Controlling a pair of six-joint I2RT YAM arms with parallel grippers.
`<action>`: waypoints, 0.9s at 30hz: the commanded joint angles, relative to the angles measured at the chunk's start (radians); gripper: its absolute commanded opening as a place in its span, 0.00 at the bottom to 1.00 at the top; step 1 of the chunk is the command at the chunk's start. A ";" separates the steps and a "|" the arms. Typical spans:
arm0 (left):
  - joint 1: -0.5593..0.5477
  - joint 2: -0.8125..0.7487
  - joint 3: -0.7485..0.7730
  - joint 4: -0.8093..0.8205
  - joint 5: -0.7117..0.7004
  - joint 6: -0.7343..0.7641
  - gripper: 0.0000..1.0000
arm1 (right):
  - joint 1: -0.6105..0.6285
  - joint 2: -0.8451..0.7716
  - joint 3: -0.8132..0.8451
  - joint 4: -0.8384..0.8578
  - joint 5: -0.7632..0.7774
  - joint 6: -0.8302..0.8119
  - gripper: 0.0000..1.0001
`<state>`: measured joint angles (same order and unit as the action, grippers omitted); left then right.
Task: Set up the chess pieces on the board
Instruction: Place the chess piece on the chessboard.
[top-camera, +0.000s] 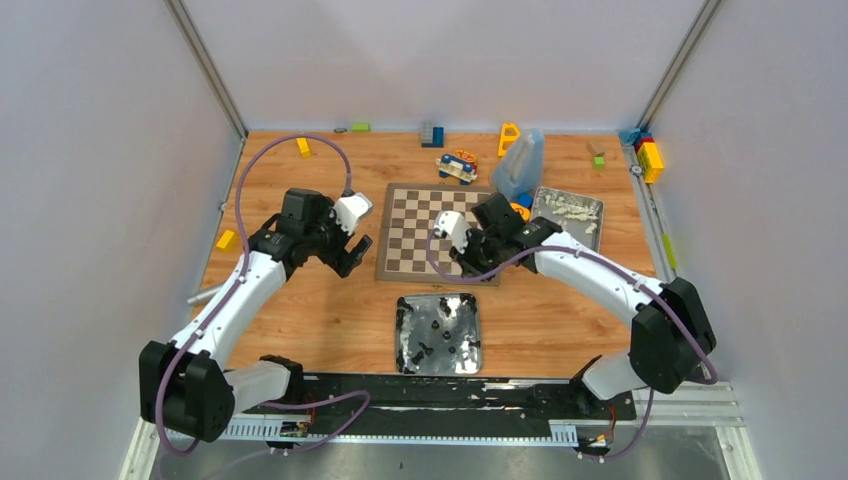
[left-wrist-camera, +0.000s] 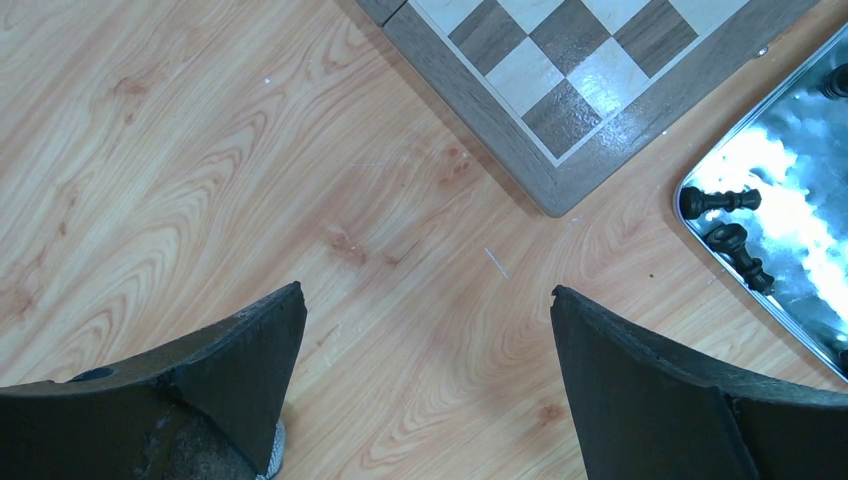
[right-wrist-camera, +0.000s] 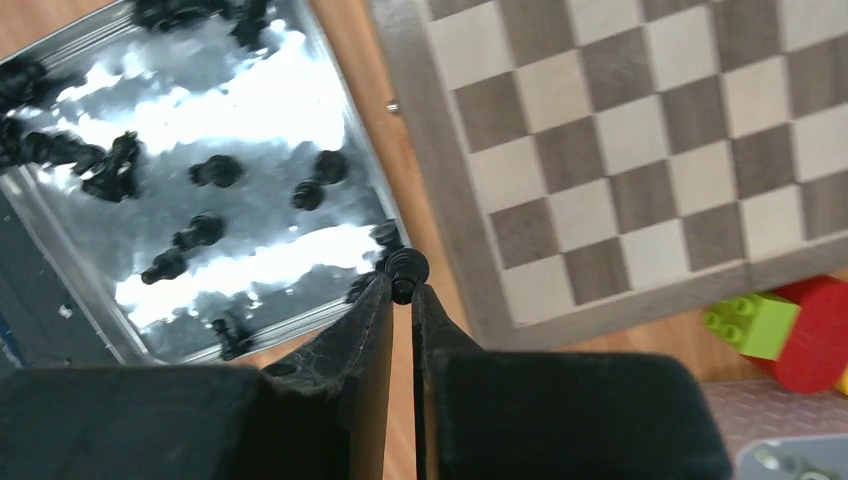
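The board (top-camera: 425, 232) lies mid-table with no pieces on the squares that show. Several black chess pieces (top-camera: 440, 325) lie in a shiny tray (top-camera: 402, 340) in front of it. My right gripper (right-wrist-camera: 403, 288) is shut on one black chess piece (right-wrist-camera: 406, 268), hanging over the wood between the tray (right-wrist-camera: 260, 110) and the board's near right corner (right-wrist-camera: 620, 150). Loose pieces (right-wrist-camera: 215, 172) lie in the tray below. My left gripper (left-wrist-camera: 425, 295) is open and holds nothing, over bare wood just left of the board's corner (left-wrist-camera: 560, 60).
A second metal tray (top-camera: 570, 212) and a translucent jug (top-camera: 520, 165) stand at the board's far right. A toy car (top-camera: 457, 166) and coloured blocks (top-camera: 228, 240) lie around the edges. A green brick (right-wrist-camera: 760, 322) sits by the board's right edge.
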<state>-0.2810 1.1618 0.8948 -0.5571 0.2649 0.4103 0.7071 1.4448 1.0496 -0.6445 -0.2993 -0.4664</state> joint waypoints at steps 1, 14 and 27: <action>-0.001 -0.031 0.006 0.022 0.022 -0.008 1.00 | -0.083 0.063 0.107 -0.016 0.044 -0.021 0.00; -0.001 -0.052 0.003 0.023 0.033 -0.006 1.00 | -0.179 0.292 0.282 -0.137 0.162 -0.043 0.00; -0.002 -0.056 -0.003 0.025 0.031 -0.001 1.00 | -0.189 0.386 0.329 -0.151 0.168 -0.033 0.01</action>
<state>-0.2810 1.1347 0.8948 -0.5575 0.2794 0.4103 0.5220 1.8172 1.3251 -0.7914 -0.1394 -0.4992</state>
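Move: The right hand holds a black chess piece about 8 cm above the board top, over the strip between tray and board. Its square, the dark one second from the near edge in the right-hand column, lies some 9 cm ahead and 6 cm to the right. The black-piece tray's middle is 9 cm back and 3 cm left, the green block 13 cm ahead and 10 cm right. From the idle left hand that square is about 25 cm right, 2 cm ahead and 12 cm below. Still pinching the black piece, the right hand sweeps forward about 8 cm and drifts some 5 cm to the right, away from the tray and in over the board's near right corner, quick at first. Once most of the forward way is done it sinks about 5 cm towards the dark edge square and slows, while the slanted fingers come some 15 degrees nearer to pointing straight down and the hand turns about 10 degrees clockwise, grip unchanged. ##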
